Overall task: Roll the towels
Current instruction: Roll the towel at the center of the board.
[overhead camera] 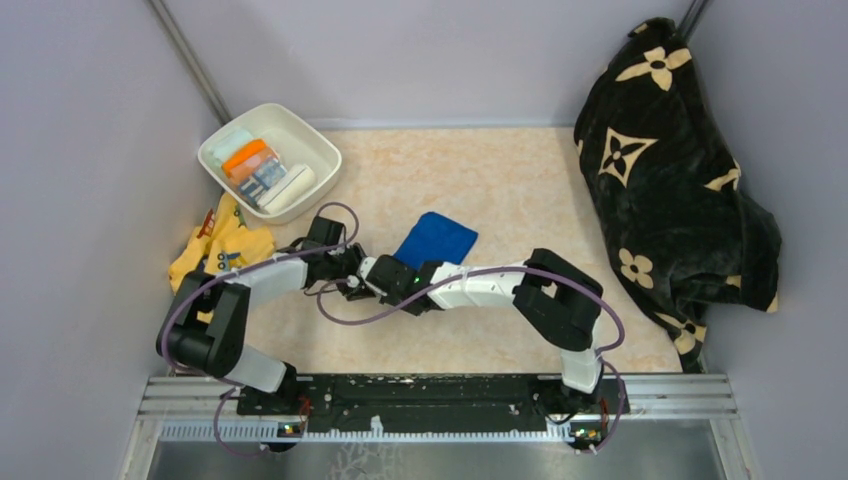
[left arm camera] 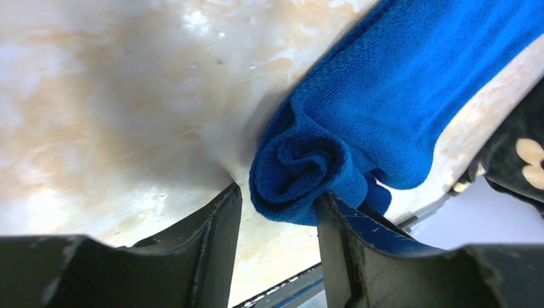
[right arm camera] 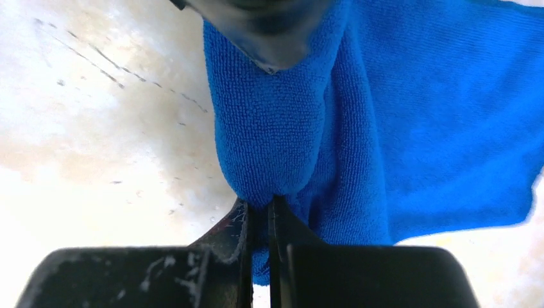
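Note:
The royal blue towel [overhead camera: 437, 240] lies on the table's middle, its near end rolled. In the left wrist view that rolled end [left arm camera: 301, 173] sits at the tips of my left gripper [left arm camera: 277, 205]. The jaws stand apart around it; the right finger [left arm camera: 343, 250] touches the roll and the left one sits just off it. My right gripper [right arm camera: 260, 205] is shut on a fold of the blue towel [right arm camera: 276, 141]. Both grippers meet at the towel's near corner, left [overhead camera: 360, 280] and right [overhead camera: 388, 272]. A cream-white rolled towel [overhead camera: 290, 188] and a printed one [overhead camera: 255, 165] lie in the white bin [overhead camera: 318, 140].
A yellow printed cloth [overhead camera: 220, 245] lies crumpled at the left wall below the bin. A large black blanket with cream flowers [overhead camera: 670, 190] is heaped at the right wall. The arms' base rail [overhead camera: 430, 395] runs along the near edge.

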You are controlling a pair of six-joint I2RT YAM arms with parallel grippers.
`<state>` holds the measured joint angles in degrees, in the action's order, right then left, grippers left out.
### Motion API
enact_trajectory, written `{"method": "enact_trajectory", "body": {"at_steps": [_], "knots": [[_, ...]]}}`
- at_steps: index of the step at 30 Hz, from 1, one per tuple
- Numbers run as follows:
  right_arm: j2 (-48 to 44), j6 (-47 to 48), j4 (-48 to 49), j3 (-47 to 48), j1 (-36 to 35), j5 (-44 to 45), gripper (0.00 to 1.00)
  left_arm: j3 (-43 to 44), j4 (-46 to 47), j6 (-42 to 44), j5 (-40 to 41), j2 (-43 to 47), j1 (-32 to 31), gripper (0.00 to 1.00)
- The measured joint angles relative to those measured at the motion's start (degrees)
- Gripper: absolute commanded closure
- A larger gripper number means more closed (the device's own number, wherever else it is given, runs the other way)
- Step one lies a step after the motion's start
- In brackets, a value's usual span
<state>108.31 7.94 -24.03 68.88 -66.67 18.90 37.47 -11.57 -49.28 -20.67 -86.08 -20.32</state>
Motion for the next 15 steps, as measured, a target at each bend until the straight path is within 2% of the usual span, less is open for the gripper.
{"method": "enact_trajectory", "body": {"at_steps": [3, 8, 10, 15], "knots": [[0.07, -1.16, -2.43, 2.27, 2.43, -8.55, 1.00, -0.35, -1.99, 0.50, 2.03, 2.25, 0.55, 0.39], [0.22, -5.70, -3.06, 3.72, 7.02, -30.77, 1.00, -0.57, -8.50, 2.12, 5.79, 7.74, 1.16, 0.29], [0.98, -8.22, -3.15, 3.69, 9.07, -40.11, 1.00, -0.55, -11.32, 2.86, 7.50, 10.84, 1.44, 0.28], [4.87, -14.91, -1.86, 3.67, 14.45, -56.78, 1.00, -0.55, -16.83, 3.65, 9.73, 18.40, 1.81, 0.26]]}}
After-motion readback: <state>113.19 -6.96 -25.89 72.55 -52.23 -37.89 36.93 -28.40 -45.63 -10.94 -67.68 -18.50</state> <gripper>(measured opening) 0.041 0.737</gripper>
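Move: The blue towel's rolled near edge is already in the right fingers, its middle at that hand point; the towel's flat part lies about 8 cm ahead and 5 cm to the right of that hand, 1 cm lower. From the left hand, poised around the roll's left end, the roll's middle is some 7 cm to the right and level in reach; the white bin stands about 23 cm ahead and 19 cm left. Keep the right gripper shut on the blue roll and drag it back about 6 cm and left about 4 cm, low over the table, while tipping the wrist some 50 degrees so the fingertips swing back towards the base and turn the roll's top forward. Meanwhile draw the left gripper off the roll's end, left and up with a little back, opening its fingers wider. ##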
